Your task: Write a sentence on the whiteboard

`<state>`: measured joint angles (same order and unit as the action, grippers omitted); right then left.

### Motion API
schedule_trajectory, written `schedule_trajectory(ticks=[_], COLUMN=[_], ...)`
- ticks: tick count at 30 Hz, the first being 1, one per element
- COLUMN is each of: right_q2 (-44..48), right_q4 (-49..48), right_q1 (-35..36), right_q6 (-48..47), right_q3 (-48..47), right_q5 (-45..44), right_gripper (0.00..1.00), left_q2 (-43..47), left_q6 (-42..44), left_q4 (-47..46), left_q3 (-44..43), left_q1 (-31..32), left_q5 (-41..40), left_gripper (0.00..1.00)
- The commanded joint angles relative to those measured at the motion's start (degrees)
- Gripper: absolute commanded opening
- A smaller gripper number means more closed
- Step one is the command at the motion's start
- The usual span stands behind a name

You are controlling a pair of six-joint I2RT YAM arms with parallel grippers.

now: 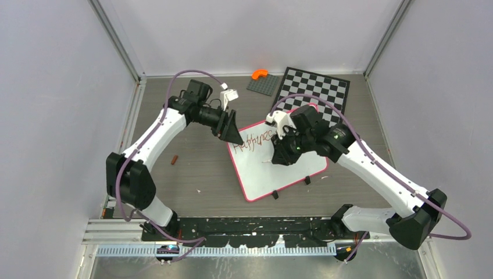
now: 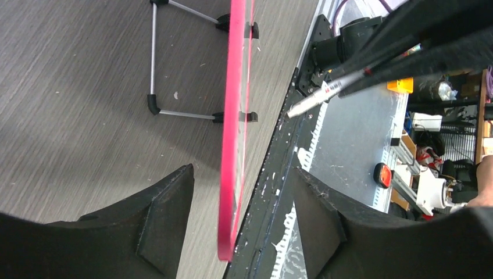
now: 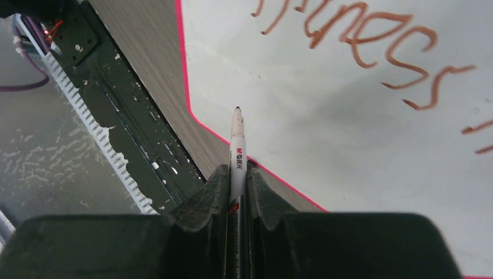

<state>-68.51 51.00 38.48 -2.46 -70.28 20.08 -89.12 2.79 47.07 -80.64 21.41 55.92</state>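
The whiteboard (image 1: 279, 171), white with a thin pink frame, lies tilted at the middle of the table. The sentence (image 1: 253, 140) runs along its far edge in red-brown marker, reading roughly "Happines" (image 3: 372, 49). My right gripper (image 1: 283, 152) is shut on a white marker (image 3: 237, 145), whose tip points at the bare board (image 3: 349, 133) below the writing; I cannot tell whether it touches. My left gripper (image 1: 235, 136) is at the board's far-left corner, open. In the left wrist view its fingers (image 2: 168, 203) straddle the pink edge (image 2: 235, 116) with a gap on both sides.
A black-and-white chessboard (image 1: 317, 90) lies behind the whiteboard at the back right. A grey plate (image 1: 264, 85) with an orange piece (image 1: 259, 73) sits beside it. A small red-brown object (image 1: 174, 158) lies on the table at the left. Black clip feet (image 1: 275, 195) stick out at the board's near edge.
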Motion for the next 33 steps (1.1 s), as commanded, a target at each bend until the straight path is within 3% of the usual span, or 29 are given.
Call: schedule_trajectory(ticks=[1, 6, 16, 33], right_q2=[0.3, -0.7, 1.7, 4.8], right_q4=[-8.4, -10.1, -7.1, -4.2], right_q1=[4.5, 9.1, 9.3, 8.2], right_q6=[-2.7, -5.1, -6.0, -6.5], right_q3=[0.5, 1.2, 1.0, 0.8], right_q5=[-1.3, -5.2, -5.7, -10.6], right_gripper=[0.00, 0.00, 0.00, 0.00], left_q2=[-2.1, -2.4, -0.7, 2.5], left_q6=[0.3, -1.6, -4.9, -0.6], left_q4=[0.8, -1.4, -5.6, -6.3], left_q3=[-2.9, -1.1, 1.5, 0.3], left_q1=[0.8, 1.0, 1.2, 2.1], left_q5=[0.9, 0.4, -4.9, -32.1], left_gripper=[0.60, 0.40, 0.02, 0.00])
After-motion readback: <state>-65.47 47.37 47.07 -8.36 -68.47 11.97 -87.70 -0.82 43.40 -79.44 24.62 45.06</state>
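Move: The left hand's open fingers already straddle the whiteboard's upper-left edge, about 1 cm ahead, 1 cm to the right and 2 cm below. From this hand the word "Happyness" is level and 6 cm right, and the right hand's marker tip roughly 8 cm right and 6 cm back. From the right hand, the blank lower board lies some 6 cm left, 2 cm back and 6 cm below, the word 6 cm left and 6 cm ahead. The left hand sinks about 2 cm with a slight drift forward as its fingers close from well open to nearly shut, pinching the whiteboard's upper-left edge, then keeps that grip while the wrist turns a few degrees counter-clockwise and rises slightly. The right hand, still holding the marker, swings about 4 cm left and a little back in front of the blank lower part, then eases some 2.5 cm back to the right, its wrist gradually tipping up about 10 degrees. ##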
